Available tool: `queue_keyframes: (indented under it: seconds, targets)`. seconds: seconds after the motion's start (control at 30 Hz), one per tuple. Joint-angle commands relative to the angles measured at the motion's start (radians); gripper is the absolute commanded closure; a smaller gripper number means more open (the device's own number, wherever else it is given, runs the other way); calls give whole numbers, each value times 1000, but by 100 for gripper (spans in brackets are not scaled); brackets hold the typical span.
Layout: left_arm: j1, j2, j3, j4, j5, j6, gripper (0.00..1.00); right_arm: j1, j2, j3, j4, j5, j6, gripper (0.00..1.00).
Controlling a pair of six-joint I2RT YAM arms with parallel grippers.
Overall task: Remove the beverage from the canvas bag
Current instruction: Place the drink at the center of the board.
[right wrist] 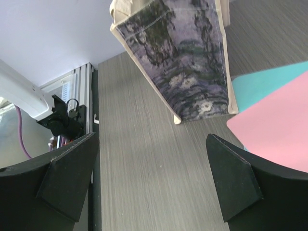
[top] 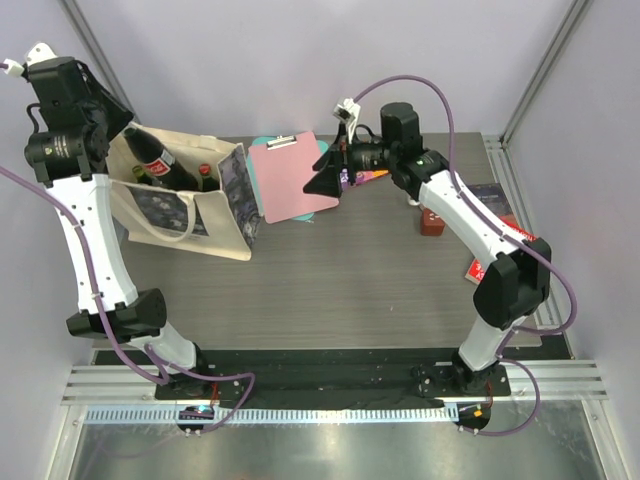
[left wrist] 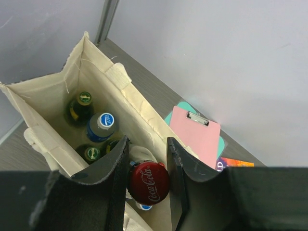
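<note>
The cream canvas bag (top: 215, 215) stands open at the table's back left, its dark printed side (right wrist: 178, 57) facing my right wrist camera. A dark cola bottle (top: 152, 158) with a red label leans out of the bag's mouth. My left gripper (top: 118, 128) is shut on its neck, and the red cap (left wrist: 148, 182) sits between the two fingers (left wrist: 115, 163). Deeper in the bag (left wrist: 57, 91) stand a blue-capped bottle (left wrist: 106, 119) and green-capped bottles (left wrist: 84, 97). My right gripper (top: 325, 178) hangs open over the table right of the bag, holding nothing (right wrist: 151, 178).
A pink clipboard (top: 293, 177) lies on a teal sheet (right wrist: 269, 82) just right of the bag. A small red box (top: 432, 222), a dark book (top: 492, 196) and another red item (top: 480, 268) lie at the right. Grey walls close in behind.
</note>
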Motion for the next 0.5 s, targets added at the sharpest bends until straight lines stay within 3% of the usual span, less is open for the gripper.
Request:
queue_keyframes:
  seconds: [0.0,0.47]
  targets:
    - [-11,-90,49,258,79,-67,100,35,46,115,65,-23,54,0]
    - [-10,-125,34,256,124,-84,100,118,191,325,146,-17,217,1]
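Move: At the left hand, the drink (Coke bottle) is already held by its cap end and hangs slanting, its middle about 6 cm right, 2 cm ahead and 9 cm below. From the right hand that middle is some 29 cm left, 3 cm ahead and 4 cm higher. Also from the right hand, the canvas bag is roughly 34 cm left, 6 cm ahead and 17 cm down; the pink clipboard about 21 cm ahead, 8 cm left and 31 cm down. Reaching left through free air towards the drink, the open right hand travels about 6.5 cm and climbs nearly 4 cm as it goes, turning only slightly, its fingers still pointing left and wide apart. The left hand keeps its pinch at the capped end and eases the drink a centimetre or two to the right, towards the coming hand. ##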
